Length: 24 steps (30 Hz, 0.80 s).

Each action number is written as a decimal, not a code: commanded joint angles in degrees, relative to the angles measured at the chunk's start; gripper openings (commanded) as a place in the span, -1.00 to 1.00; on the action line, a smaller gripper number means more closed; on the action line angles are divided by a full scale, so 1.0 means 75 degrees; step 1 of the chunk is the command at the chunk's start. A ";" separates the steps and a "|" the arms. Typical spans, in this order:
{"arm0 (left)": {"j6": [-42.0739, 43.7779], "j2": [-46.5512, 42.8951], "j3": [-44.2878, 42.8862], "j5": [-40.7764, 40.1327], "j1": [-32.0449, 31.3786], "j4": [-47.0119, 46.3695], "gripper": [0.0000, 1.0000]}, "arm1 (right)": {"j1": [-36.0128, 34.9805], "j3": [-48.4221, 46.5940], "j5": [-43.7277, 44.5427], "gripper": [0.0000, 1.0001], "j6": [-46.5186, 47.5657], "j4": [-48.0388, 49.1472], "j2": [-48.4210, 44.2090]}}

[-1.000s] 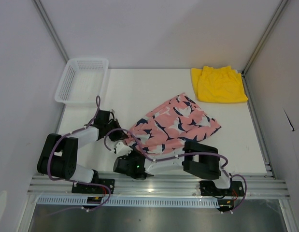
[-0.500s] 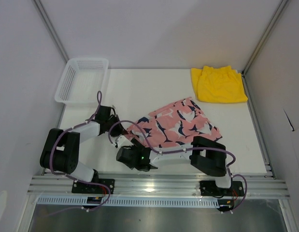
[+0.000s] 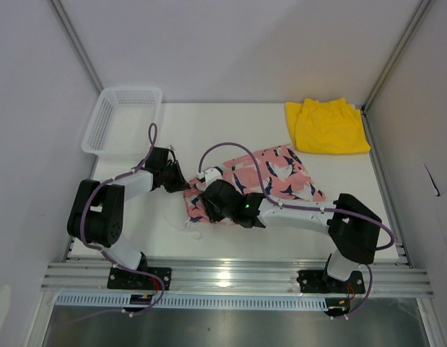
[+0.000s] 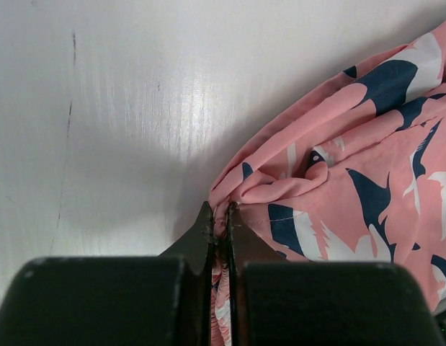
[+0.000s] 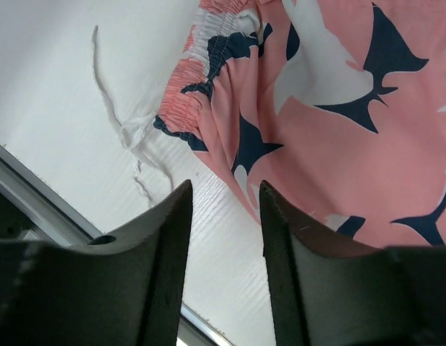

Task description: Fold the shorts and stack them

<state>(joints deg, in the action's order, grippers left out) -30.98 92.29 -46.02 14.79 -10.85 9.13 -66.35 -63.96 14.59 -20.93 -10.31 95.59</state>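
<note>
The pink shorts [image 3: 281,172] with the navy-and-white print lie bunched at mid-table. My left gripper [image 3: 183,182] is at their left edge; in the left wrist view it [image 4: 221,213] is shut on a fold of the pink shorts [image 4: 352,180]. My right gripper [image 3: 203,204] hovers low over the near-left corner of the shorts. In the right wrist view it [image 5: 224,196] is open, with the edge of the shorts and bare table between its fingers; the waistband [image 5: 215,50] and white drawstring [image 5: 125,130] lie just beyond. The yellow shorts [image 3: 326,126] lie folded at the far right.
A white mesh basket [image 3: 122,119] stands at the far left corner. The metal rail [image 3: 237,275] runs along the table's near edge, close behind the right gripper. White walls enclose the table on three sides.
The right arm swung from the near edge up over the shorts and its jaws came off the cloth. The left gripper carried its edge farther back. The shorts are more bunched.
</note>
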 commanded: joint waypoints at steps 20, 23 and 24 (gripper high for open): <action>0.0486 0.0304 -0.0274 0.0548 0.0052 -0.0467 -1.00 | 0.0690 -0.0612 -0.2320 -0.93 -0.0666 0.1585 0.2207; 0.0486 0.0316 -0.0298 0.0548 0.0052 -0.0467 -1.00 | 0.0643 -0.0507 -0.2402 -0.95 -0.0819 0.1527 0.2348; 0.0486 0.0316 -0.0309 0.0560 0.0052 -0.0455 -1.00 | 0.0620 -0.0402 -0.2391 -0.95 -0.0865 0.1538 0.2360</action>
<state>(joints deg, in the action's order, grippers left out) -28.97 94.32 -46.33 18.24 -10.70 6.92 -61.01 -67.33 -1.89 -25.54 0.16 111.53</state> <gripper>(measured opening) 0.028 0.028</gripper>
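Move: The near end of the pink shorts' waistband lies about 5 cm to the right hand's left, level with it fore and aft, and roughly 9 cm below. The bunched waistband spot held by the left gripper is some 9 cm ahead, 7 cm left and 8 cm below; the loose drawstring trails about 3 cm back, 9 cm left. From the left hand the near waistband end lies some 9 cm back and 2 cm right, about level in height. Down onto the near end of the waistband, seemingly touching it with the tips, the right hand sinks about 7 cm while shifting some 4 cm left and tilting roughly 15 degrees steeper. Its half-open fingers shut early on the way down. The left hand stays almost in place by the table, keeping its pinch on the bunched cloth. ##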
